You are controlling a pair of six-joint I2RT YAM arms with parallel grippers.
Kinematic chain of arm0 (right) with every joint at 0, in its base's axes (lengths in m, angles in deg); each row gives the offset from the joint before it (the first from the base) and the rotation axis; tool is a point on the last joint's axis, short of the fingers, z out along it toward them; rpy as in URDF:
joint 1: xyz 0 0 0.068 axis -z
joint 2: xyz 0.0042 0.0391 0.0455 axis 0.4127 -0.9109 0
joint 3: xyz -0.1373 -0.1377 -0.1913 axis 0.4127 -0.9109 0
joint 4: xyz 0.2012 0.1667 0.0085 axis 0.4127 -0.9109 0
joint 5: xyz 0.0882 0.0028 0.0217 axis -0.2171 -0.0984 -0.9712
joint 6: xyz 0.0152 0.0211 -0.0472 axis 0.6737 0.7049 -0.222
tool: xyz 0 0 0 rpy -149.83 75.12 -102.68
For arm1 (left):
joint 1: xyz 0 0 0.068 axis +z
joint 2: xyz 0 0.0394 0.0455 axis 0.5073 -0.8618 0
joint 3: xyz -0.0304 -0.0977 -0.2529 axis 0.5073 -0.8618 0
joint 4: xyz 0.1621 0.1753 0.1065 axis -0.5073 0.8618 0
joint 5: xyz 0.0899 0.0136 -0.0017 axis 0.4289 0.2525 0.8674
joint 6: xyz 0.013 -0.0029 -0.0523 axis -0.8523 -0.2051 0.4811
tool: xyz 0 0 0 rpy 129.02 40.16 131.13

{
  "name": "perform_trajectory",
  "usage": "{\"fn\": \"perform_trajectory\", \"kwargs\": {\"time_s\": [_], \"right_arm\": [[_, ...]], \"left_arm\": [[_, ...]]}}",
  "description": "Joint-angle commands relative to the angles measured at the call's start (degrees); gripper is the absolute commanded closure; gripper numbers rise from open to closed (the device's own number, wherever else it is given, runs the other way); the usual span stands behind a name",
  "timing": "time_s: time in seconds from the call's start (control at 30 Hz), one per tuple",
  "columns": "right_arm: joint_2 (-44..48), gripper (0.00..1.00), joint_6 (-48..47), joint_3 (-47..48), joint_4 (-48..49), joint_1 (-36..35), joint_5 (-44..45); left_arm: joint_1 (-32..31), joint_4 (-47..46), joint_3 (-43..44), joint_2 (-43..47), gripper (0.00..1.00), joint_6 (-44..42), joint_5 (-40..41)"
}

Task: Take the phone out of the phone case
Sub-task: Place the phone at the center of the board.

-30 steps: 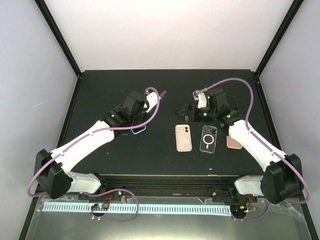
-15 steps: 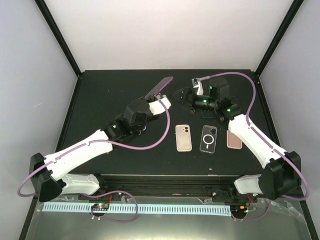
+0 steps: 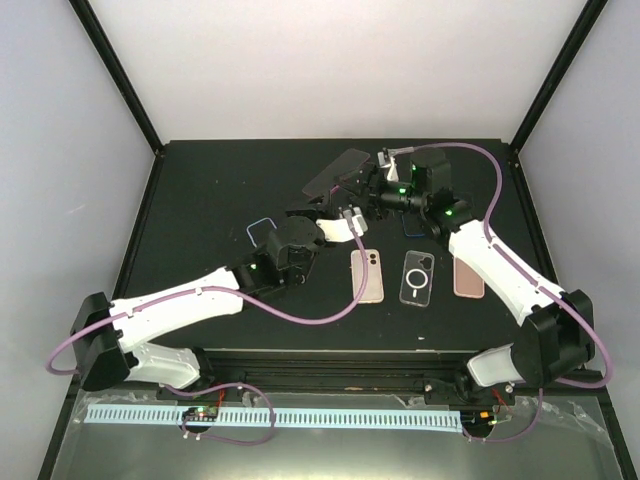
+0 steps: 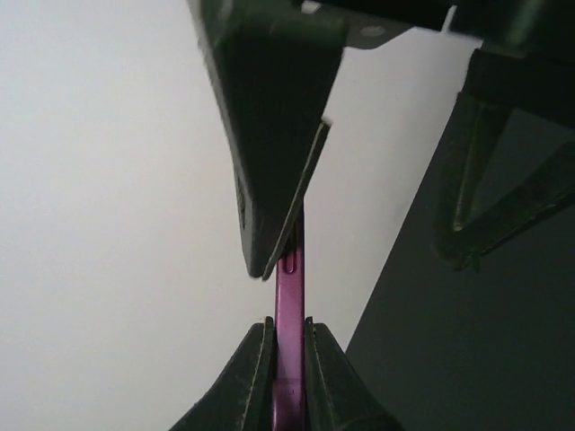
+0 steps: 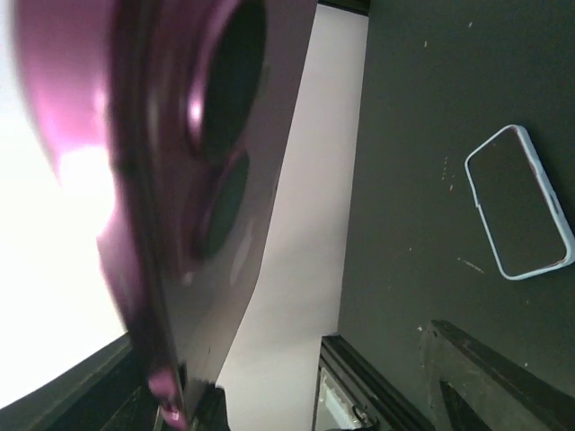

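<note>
A purple phone (image 3: pixel 338 170) hangs raised over the back middle of the table, with my left gripper (image 3: pixel 338 212) shut on its lower end. In the left wrist view the phone (image 4: pixel 289 296) stands edge-on between my left gripper's (image 4: pixel 287 325) pads. My right gripper (image 3: pixel 372 192) is open at the phone's upper end; one of its fingers (image 4: pixel 269 162) lies against the phone, the other stands well off. The phone's camera side (image 5: pixel 180 180) fills the left of the right wrist view, beside my right gripper (image 5: pixel 305 386). A light-blue phone case (image 3: pixel 262 230) (image 5: pixel 521 202) lies flat on the table, apart from the phone.
On the black table (image 3: pixel 200 200) near the front lie a pink phone (image 3: pixel 367 275), a clear case with a ring (image 3: pixel 417 277) and another pink item (image 3: pixel 468 283) partly under the right arm. Black frame posts (image 3: pixel 115 70) and white walls enclose the table.
My left arm has shifted right and a little toward the front, turning the purple phone above the table's middle. My right gripper has turned to meet it. The blue case now lies uncovered.
</note>
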Motion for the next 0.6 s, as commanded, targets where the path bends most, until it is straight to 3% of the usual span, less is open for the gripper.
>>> {"fn": "perform_trajectory", "kwargs": {"time_s": [0.0, 0.17, 0.47, 0.57], "right_arm": [[-0.7, 0.28, 3.5, 1.5, 0.4, -0.2, 1.1], [-0.1, 0.66, 3.5, 1.5, -1.9, -0.2, 2.1], [1.1, 0.97, 3.1, 1.4, -1.9, 0.1, 1.7], [1.3, 0.99, 2.8, 1.0, -1.2, 0.9, 1.4]], "left_arm": [[-2.2, -10.4, 0.0, -1.4, 0.98, -6.7, 2.8], [-3.4, -14.5, -2.5, -2.3, 0.98, -10.5, 3.2], [-5.3, -21.1, -4.1, -4.8, 0.98, -16.0, 5.7], [-5.4, -18.9, -3.9, -4.5, 0.95, -15.8, 5.6]]}}
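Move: The phone, pinched along its near edge by the left fingers, has its middle about 6 cm ahead and 3 cm right of them. The open right fingertips wait some 3 cm ahead and 6 cm right of the left hand. From the right hand, the phone's middle lies about 4 cm ahead and 3 cm left at similar height; on the table, some 28 cm below, are the beige case 3 cm right, 1 cm back, and the clear case 15 cm right, 1 cm back. Shut the right gripper from nearly wide open until its pads pinch the phone's near edge, keeping that hand in place and tipping it only some 5 degrees. Keep the left pinch and carry the phone about 3 cm right and 2 cm down, slightly back, into the closing right fingers, rolling the left hand's left side up about 10 degrees. ##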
